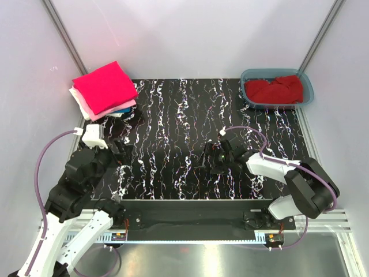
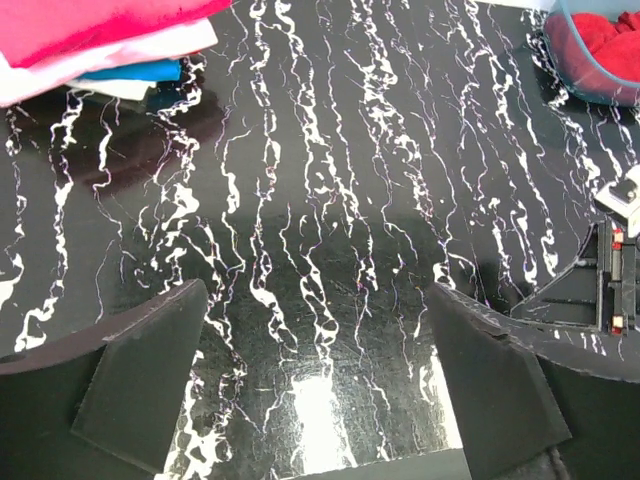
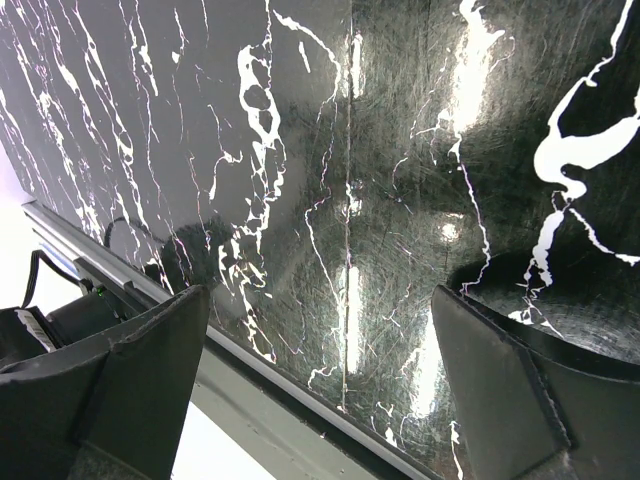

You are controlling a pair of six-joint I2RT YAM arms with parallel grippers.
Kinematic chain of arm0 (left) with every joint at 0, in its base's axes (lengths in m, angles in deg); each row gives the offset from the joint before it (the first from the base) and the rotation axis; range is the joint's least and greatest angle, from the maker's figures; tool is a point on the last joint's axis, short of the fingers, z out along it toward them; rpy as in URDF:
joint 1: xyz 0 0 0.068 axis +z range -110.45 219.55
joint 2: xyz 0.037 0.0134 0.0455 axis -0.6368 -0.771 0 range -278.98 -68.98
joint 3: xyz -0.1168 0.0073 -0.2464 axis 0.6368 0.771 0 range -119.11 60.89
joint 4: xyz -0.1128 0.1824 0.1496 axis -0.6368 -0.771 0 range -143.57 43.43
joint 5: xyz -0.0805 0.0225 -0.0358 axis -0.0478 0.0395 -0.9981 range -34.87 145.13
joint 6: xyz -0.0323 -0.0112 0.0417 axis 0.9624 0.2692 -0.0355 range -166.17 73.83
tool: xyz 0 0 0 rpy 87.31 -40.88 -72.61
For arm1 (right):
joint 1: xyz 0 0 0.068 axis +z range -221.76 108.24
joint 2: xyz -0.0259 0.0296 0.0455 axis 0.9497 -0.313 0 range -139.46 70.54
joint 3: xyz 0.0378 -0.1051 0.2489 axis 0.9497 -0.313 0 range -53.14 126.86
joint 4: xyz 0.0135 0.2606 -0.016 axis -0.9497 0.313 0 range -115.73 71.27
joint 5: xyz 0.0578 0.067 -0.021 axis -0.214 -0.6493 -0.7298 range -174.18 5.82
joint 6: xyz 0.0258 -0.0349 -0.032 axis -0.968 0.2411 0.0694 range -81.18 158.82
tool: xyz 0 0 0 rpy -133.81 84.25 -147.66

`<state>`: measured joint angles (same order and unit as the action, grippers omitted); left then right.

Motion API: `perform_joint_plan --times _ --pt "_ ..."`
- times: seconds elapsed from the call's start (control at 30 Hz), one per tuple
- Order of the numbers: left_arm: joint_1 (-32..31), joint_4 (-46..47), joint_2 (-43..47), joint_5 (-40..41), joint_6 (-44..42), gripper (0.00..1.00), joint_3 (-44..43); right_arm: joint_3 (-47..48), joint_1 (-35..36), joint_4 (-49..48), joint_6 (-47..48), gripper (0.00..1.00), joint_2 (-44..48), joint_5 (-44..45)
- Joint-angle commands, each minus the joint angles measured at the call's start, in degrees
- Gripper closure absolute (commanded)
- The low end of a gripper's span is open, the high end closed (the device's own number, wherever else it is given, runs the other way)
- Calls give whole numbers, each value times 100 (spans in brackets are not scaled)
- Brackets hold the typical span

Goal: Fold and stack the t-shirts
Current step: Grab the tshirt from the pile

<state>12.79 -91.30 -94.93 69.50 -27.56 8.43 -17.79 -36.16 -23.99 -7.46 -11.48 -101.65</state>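
A stack of folded t-shirts [image 1: 105, 89] lies at the far left of the table, magenta-pink on top, then pale pink, blue and white. It also shows at the top left of the left wrist view [image 2: 90, 45]. A dark red t-shirt [image 1: 275, 90] lies crumpled in the teal tub [image 1: 308, 92] at the far right; its edge shows in the left wrist view [image 2: 605, 35]. My left gripper [image 1: 120, 151] is open and empty over the mat, near the stack. My right gripper [image 1: 212, 160] is open and empty over the mat's middle.
The black marbled mat [image 1: 184, 127] covers the table. Its near edge has a metal rail [image 3: 250, 395] close under the right gripper. Grey walls with corner posts [image 1: 63, 34] close the back and sides.
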Motion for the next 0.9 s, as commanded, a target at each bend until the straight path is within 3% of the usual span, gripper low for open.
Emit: perform_joint_plan --times 0.0,0.13,0.23,0.33,0.43,0.6,0.87 --pt "-4 9 -23 303 72 1 -158 33 -35 -112 75 0 195 -71" --pt "-13 -175 -146 566 229 1 -263 585 -44 536 495 0 528 365" --pt "-13 -562 -287 725 379 1 -519 1709 -157 1476 1136 0 1047 1332" --pt "-22 -432 -156 804 459 1 -151 3342 -859 2495 1673 0 864 1921" --pt "-13 -361 -155 812 424 1 -132 5561 -2123 3820 1885 0 -344 1950" --pt "-13 -379 -200 814 433 1 -124 7475 -3530 4852 1948 0 -2043 1950" --pt "-13 -256 126 787 398 1 -27 9486 -4201 5214 1623 0 -4301 1914"
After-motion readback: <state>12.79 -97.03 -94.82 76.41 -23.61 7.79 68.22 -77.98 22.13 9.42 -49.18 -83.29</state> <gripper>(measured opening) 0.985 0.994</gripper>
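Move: The red t-shirt lies in the blue-grey bin, about 38 cm ahead of the right gripper and 28 cm to its right, roughly level with it. The bin is around it, on the same spot. The folded stack stands some 30 cm ahead of the right gripper and 40 cm to its left. From the left gripper, the red t-shirt is about 41 cm ahead, 48 cm to the right and 24 cm below. Lift the open right gripper off its low spot and swing it in a high, fast arc forward and right towards the red t-shirt in the bin, some 32 cm out and 30 cm across, rising about 30 cm before dropping back by half. Turn it about 40 degrees clockwise on the way and keep the fingers wide. Let the left gripper ease a couple of centimetres left. ##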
